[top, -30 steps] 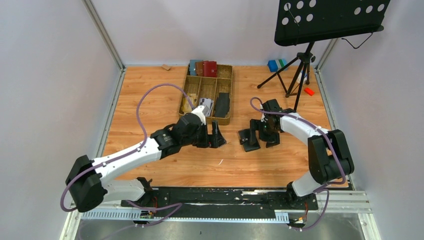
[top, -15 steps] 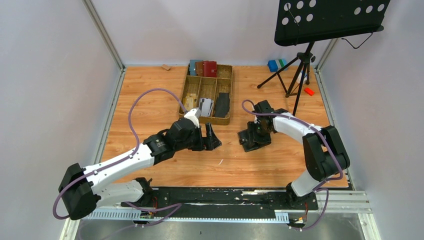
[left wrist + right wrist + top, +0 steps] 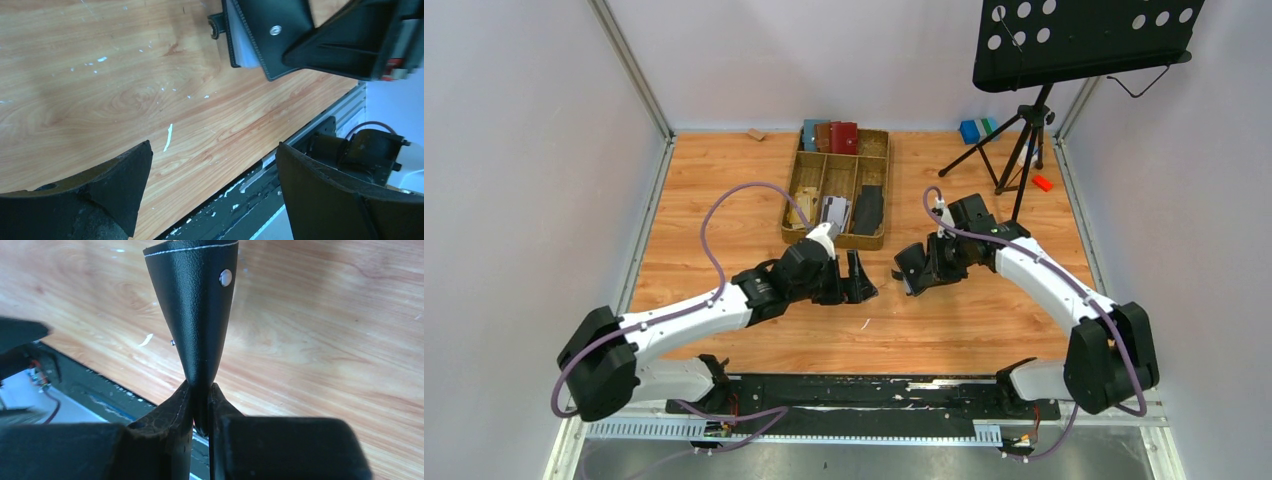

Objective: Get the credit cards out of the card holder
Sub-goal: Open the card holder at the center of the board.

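The black card holder [image 3: 911, 268] hangs just above the wood table, pinched at one edge by my right gripper [image 3: 927, 266], which is shut on it. In the right wrist view the card holder [image 3: 197, 315] rises from the right gripper [image 3: 201, 390] with its snap stud showing. The left wrist view shows the card holder [image 3: 265, 30] with grey-blue sleeve pages [image 3: 243, 50] at its edge. My left gripper [image 3: 856, 278] [image 3: 214, 147] stands open and empty just left of it. Small whitish credit cards [image 3: 834, 212] lie in the tray. Whether any sit inside the holder is hidden.
A wooden divided tray [image 3: 797, 190] stands behind the grippers with red, brown and blue wallets [image 3: 830, 136] and a long black piece [image 3: 868, 208]. A music stand's tripod [image 3: 1022, 135], a blue block [image 3: 971, 130] and a small red item [image 3: 1042, 182] occupy the back right.
My right gripper has closed on the card holder, which lay flat on the table, and raised it off the wood, tilted toward the left gripper. The left gripper has barely shifted.
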`<move>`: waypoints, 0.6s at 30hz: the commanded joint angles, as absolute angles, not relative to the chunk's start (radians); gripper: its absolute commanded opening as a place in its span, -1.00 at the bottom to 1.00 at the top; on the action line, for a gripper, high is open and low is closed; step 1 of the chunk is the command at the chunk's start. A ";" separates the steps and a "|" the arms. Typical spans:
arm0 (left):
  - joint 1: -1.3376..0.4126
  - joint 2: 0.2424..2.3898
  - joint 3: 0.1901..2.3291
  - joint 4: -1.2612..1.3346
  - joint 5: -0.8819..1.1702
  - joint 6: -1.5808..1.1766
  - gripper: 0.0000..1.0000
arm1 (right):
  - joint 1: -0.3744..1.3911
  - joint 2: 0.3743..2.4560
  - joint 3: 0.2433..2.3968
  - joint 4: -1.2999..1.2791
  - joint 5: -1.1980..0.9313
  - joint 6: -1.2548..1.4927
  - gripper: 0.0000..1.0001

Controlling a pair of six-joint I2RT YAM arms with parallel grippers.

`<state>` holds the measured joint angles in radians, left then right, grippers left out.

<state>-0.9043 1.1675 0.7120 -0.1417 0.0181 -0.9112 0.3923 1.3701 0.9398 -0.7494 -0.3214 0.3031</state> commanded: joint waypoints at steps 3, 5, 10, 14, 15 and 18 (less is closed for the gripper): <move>-0.925 1.277 0.776 -0.017 0.089 -0.921 1.00 | 0.397 1.283 0.954 -0.743 -0.518 0.363 -0.83; -0.925 1.288 0.768 0.025 0.106 -0.932 1.00 | 0.397 1.279 0.952 -0.732 -0.573 0.380 -0.87; -0.923 1.280 0.742 0.070 0.103 -0.951 1.00 | 0.397 1.261 0.935 -0.690 -0.667 0.412 -0.89; -0.923 1.262 0.737 0.056 0.073 -0.948 1.00 | 0.397 1.239 0.924 -0.671 -0.716 0.428 -0.89; -0.922 1.261 0.740 0.040 0.062 -0.949 0.98 | 0.397 1.232 0.923 -0.671 -0.733 0.432 -0.89; -0.914 1.254 0.740 0.005 0.043 -0.954 0.79 | 0.397 1.205 0.914 -0.678 -0.769 0.443 -0.89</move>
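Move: The card holder, already off the table and ajar in the right hand's grip, has its middle about 9 cm right of the left hand, 2 cm farther out and some 6 cm lower. From the left hand, the storage box lies about 17 cm ahead, 5 cm left and 11 cm down; a white scrap lies 8 cm back, straight below that line, 12 cm down. The left gripper's open jaws are about 13 cm left of the right hand, 1 cm nearer and some 5 cm above. Up, left and slightly back, the right hand carries the gripped card holder some 5 cm higher towards the left gripper, rolling about 20 degrees so its left side rises. The left hand slides about 3 cm right to meet it, dipping 2 cm and coming back up, jaws still wide open; contact with them can't be made out. ##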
